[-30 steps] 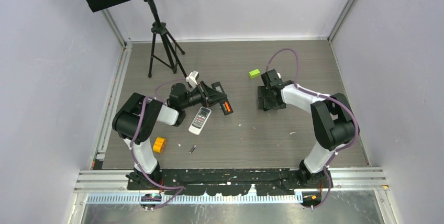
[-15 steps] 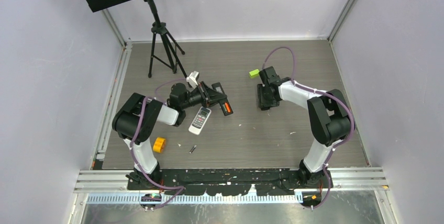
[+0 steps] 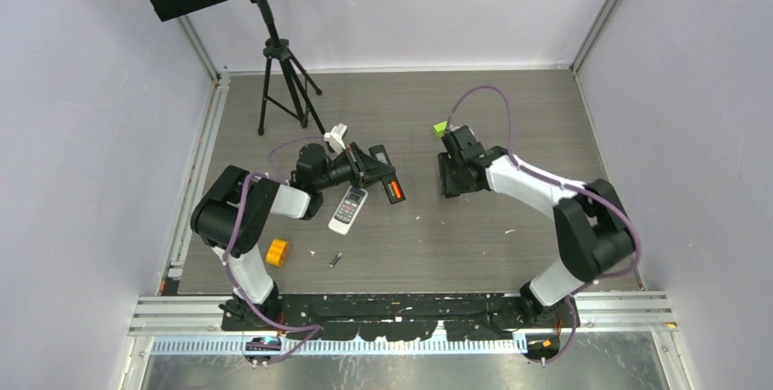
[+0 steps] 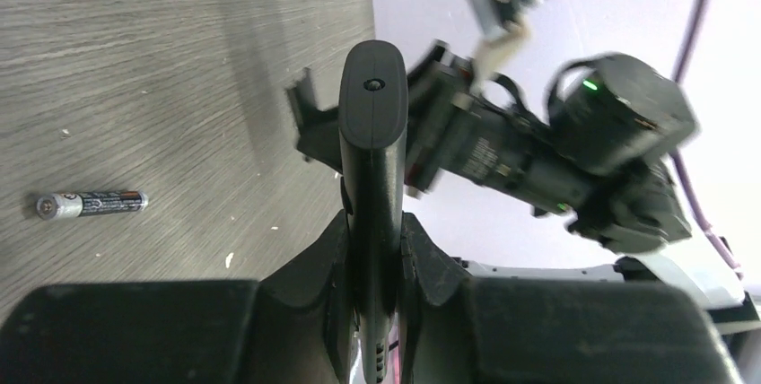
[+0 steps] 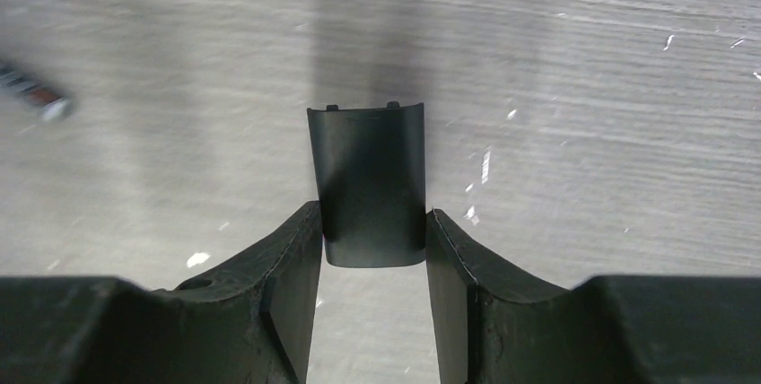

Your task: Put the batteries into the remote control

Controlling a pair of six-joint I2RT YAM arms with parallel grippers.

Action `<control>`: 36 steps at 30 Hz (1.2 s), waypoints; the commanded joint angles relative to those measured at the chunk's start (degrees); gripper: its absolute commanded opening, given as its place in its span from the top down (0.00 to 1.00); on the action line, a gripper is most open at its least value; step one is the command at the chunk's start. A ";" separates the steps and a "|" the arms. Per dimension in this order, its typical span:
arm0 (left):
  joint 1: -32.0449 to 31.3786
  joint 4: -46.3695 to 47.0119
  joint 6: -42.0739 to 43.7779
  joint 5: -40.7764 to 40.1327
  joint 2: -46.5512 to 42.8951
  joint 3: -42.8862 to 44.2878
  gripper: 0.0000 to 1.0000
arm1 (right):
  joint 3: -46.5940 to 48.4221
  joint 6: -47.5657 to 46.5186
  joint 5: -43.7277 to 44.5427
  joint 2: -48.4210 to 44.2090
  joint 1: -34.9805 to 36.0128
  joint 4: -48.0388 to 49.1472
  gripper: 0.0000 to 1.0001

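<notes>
My left gripper (image 4: pixel 372 222) is shut on the black remote control (image 4: pixel 371 133), held on edge above the table. From above, the remote control (image 3: pixel 390 182) sticks out of the left gripper (image 3: pixel 365 167) with an orange-red strip showing at its near end. The right gripper (image 5: pixel 372 213) is shut on a black curved battery cover (image 5: pixel 368 178), lifted off the table. In the top view the right gripper (image 3: pixel 448 185) hangs a little right of the remote. One of the batteries (image 3: pixel 335 260) lies near the front on the wood, and shows blurred at the right wrist view's left edge.
A white remote (image 3: pixel 348 209) lies just below the left gripper. An orange block (image 3: pixel 277 251) sits by the left arm, and a lime-green block (image 3: pixel 440 128) peeks out behind the right wrist. A tripod stand (image 3: pixel 278 80) stands at the back left.
The right gripper has closed on the battery cover and moved left toward the remote, its arm stretching out. The left arm and remote have stayed put.
</notes>
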 commanded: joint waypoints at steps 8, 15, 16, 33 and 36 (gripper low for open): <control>-3.76 -14.21 14.82 -6.13 -7.68 3.08 1.00 | -5.32 5.31 -10.84 -21.04 10.85 5.10 0.68; -6.12 -17.19 16.49 -7.88 -9.00 4.77 1.00 | -3.66 9.17 -12.01 -21.29 15.40 4.73 0.67; -6.33 -17.19 16.35 -7.86 -8.91 4.89 1.00 | -3.44 9.42 -12.12 -20.91 15.98 4.96 0.67; -7.49 -14.24 8.77 -7.61 -5.92 5.39 1.00 | -2.83 10.55 -6.56 -15.32 18.31 8.71 0.66; -7.52 -13.81 7.93 -7.38 -6.06 5.28 1.00 | -2.92 10.85 -6.56 -14.44 18.33 9.97 0.67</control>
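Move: The black remote's open battery compartment, which my right hand's cover is meant for, lies about 16 cm to the left, 4 cm back and some 9 cm above that hand. On the table, a lime block stands 12 cm ahead and 5 cm left of my right hand, and the white remote lies 26 cm left and 8 cm back of it. From my left hand, which holds the black remote, the compartment is about 4 cm back and 1 cm right. Keeping my pinch on the black cover, I swing my right hand about 12 cm left while raising it and drawing it back towards the remote's open end, then sink a couple of centimetres to line up. It rolls its left side up some 20 degrees and turns counter-clockwise. My left hand keeps its grip and brings the remote about 3 cm right and 2 cm back to meet the cover. ##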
